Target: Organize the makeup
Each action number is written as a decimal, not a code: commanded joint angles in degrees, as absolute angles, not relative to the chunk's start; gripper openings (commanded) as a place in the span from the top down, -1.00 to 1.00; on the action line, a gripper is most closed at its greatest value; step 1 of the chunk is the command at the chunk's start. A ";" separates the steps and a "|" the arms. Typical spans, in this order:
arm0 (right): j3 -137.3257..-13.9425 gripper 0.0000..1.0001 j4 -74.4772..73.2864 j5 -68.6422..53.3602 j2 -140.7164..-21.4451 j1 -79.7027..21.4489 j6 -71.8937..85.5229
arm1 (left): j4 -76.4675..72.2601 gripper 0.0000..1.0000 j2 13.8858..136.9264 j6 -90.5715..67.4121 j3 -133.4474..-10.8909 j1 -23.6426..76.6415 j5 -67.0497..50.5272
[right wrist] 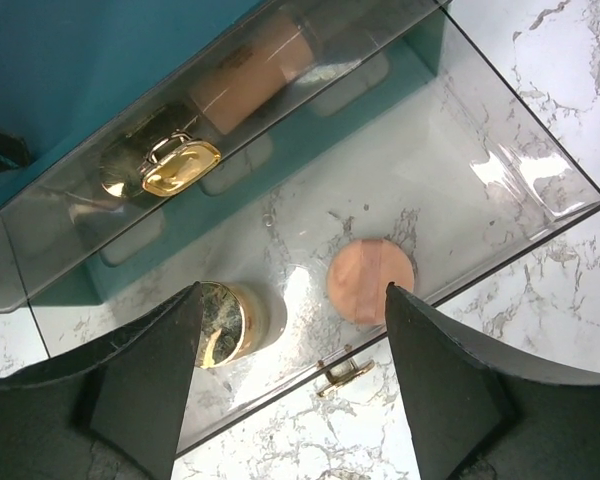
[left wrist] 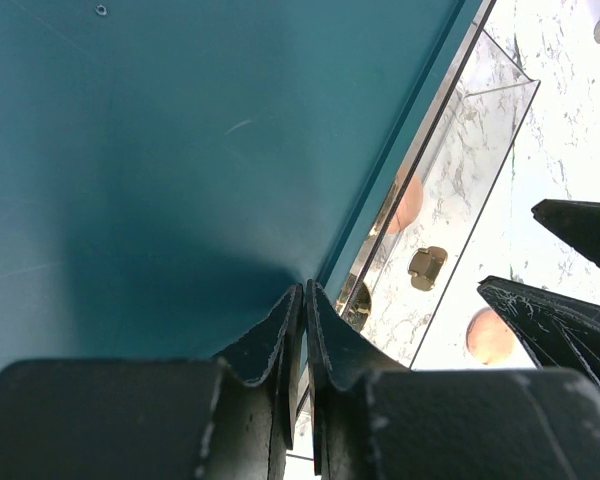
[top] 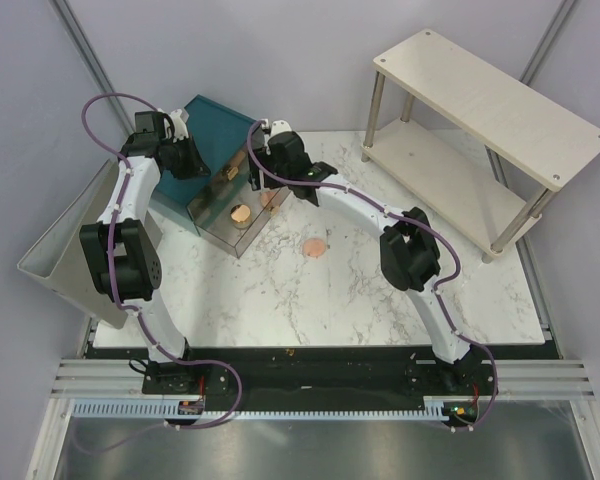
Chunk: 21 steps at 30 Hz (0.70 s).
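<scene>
The teal box (top: 208,125) stands at the back left with a clear drawer (top: 230,235) pulled out. My left gripper (top: 192,163) is shut and empty, its tips (left wrist: 305,292) resting on the box top (left wrist: 160,150). My right gripper (top: 264,180) hovers open (right wrist: 292,290) over the drawer. In the drawer lie a round gold tin (right wrist: 223,322) and a peach-pink disc (right wrist: 370,279). A second disc (top: 313,247) lies on the table. An orange tube with a dark end (right wrist: 245,72) lies in the upper drawer. The green-and-white tube is out of view.
A two-level white shelf (top: 485,105) stands at the back right. A grey tilted bin (top: 65,255) sits off the table's left edge. A small gold handle (right wrist: 342,372) marks the open drawer's front; another (right wrist: 180,167) is on the upper drawer.
</scene>
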<state>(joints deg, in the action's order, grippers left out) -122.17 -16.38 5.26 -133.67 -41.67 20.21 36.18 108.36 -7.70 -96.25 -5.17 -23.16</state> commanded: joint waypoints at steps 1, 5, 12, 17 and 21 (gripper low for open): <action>-120.85 -0.59 -15.91 6.94 -130.88 -41.22 20.48 | 51.24 0.69 112.76 -5.19 -91.41 -4.13 -22.94; -116.99 -0.53 -16.17 7.38 -126.66 -40.43 18.46 | 51.24 0.69 113.11 -5.45 -91.58 -4.13 -23.38; -101.90 -0.21 -19.15 6.86 -116.30 -39.20 17.05 | 51.07 0.69 113.38 -5.36 -91.76 -4.13 -23.47; -94.32 -0.16 -24.95 5.80 -112.86 -39.20 16.61 | 50.98 0.69 113.73 -5.36 -91.58 -4.13 -23.73; -94.04 -0.09 -33.72 3.52 -114.52 -39.20 16.88 | 50.80 0.69 113.91 -5.45 -91.14 -4.13 -24.08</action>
<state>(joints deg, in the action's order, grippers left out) -94.96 -24.58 5.74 -114.34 -38.89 17.56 36.14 108.36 -7.70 -96.23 -5.19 -23.24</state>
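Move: The powder puff still on the table lies about 13 cm to the right of the right hand, some 9 cm back towards the base and 14 cm below. Under that open, empty hand is the pulled-out drawer: another puff about 5 cm ahead and 3 cm right, the gold cup about level ahead and 5 cm left, the front knob about 4 cm right. From the left hand, the table puff is some 28 cm right and 12 cm back, 15 cm lower. The empty right hand leaves the drawer, sinking a little at first and then sweeping right and back over the drawer front towards the puff on the table, about 13 cm across in all, picking up speed and ending some 3.5 cm lower. On the way the fingers draw partly together from wide open to a little over half, and the wrist tips some 15 degrees so that they point more steeply down, with nothing touched yet. ##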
